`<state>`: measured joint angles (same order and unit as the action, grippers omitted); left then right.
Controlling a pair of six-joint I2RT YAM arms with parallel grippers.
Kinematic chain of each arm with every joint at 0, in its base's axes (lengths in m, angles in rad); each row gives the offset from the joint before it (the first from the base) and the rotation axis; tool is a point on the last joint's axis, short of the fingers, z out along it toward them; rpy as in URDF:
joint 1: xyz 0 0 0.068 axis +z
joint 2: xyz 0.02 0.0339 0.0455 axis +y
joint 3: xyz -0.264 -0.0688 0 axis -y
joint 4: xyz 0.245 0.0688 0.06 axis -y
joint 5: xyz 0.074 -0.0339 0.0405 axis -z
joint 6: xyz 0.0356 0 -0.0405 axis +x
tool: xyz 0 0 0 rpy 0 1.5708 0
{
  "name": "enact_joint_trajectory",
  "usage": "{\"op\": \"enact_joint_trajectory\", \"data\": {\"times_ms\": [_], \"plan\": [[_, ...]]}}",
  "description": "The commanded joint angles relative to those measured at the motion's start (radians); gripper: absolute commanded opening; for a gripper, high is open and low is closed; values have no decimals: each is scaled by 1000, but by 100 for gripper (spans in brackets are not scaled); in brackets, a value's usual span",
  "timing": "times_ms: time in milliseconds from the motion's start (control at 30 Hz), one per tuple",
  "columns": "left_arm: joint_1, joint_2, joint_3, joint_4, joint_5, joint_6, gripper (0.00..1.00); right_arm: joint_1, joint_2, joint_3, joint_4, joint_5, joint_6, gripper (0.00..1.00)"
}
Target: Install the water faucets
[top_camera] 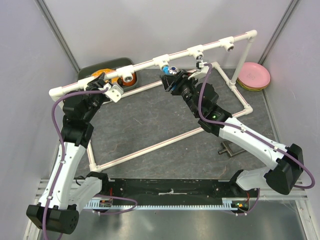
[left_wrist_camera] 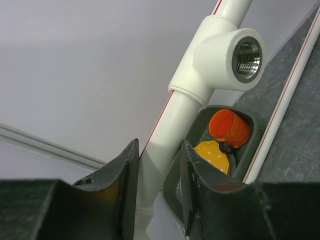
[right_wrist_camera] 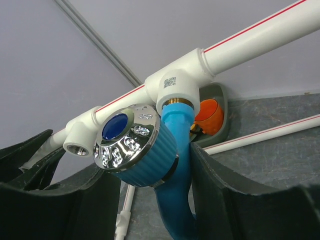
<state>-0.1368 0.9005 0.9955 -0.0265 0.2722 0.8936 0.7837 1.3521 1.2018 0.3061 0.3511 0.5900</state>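
Observation:
The blue faucet (top_camera: 173,69) sits with its brass threaded end in a white tee (right_wrist_camera: 172,87) of the raised pipe. Its ribbed blue knob (right_wrist_camera: 135,150) has a chrome face. My right gripper (top_camera: 174,79) (right_wrist_camera: 155,165) is shut around it, one finger (right_wrist_camera: 215,185) against the blue body and the other against the knob's side. My left gripper (top_camera: 103,85) (left_wrist_camera: 159,145) is shut on the white pipe (left_wrist_camera: 162,150) just below an empty threaded tee (left_wrist_camera: 235,55). A small grey metal faucet (top_camera: 227,148) lies on the mat to the right, away from both grippers.
The pipe frame (top_camera: 150,145) stands on the dark mat, with further empty tees (top_camera: 229,46) on the top bar. A dark tray (top_camera: 100,69) behind the bar holds an orange cup (left_wrist_camera: 229,127) and a yellow item. Pink plates (top_camera: 254,76) are stacked at the back right.

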Motion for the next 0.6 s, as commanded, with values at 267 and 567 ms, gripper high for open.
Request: {"op": "enact_joint_trajectory", "data": {"times_ms": [267,567], "plan": [[36,17,-18,-55,-134,-73,2,-89,-120,102,-4,57,-166,79],[36,20,-15,-56,-134,-74,2,90,-74,304,-278,221,-710,98]]}}
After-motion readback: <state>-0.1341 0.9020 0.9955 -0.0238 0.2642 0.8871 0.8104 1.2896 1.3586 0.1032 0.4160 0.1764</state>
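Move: The right fingers are still closed on the blue faucet's body beside its knob. The tee it is screwed into lies about 5 cm ahead, 3 cm to the left and 1 cm higher. From the right hand, the silver faucet hangs some 10 cm to the right and 4 cm ahead, near its height; an empty tee is about 13 cm left, 2 cm ahead. From the left hand, the blue faucet lies roughly 21 cm to the right, about level. Open the right gripper wide to let go of the blue faucet. As the fingers free it, lift the hand about 4.5 cm and carry it some 3.5 cm right, towards the silver faucet's side, easing back slightly at the end, while you roll its left side down about 20 degrees and tip the fingers up some 10. Keep the left gripper holding the pipe in place. ##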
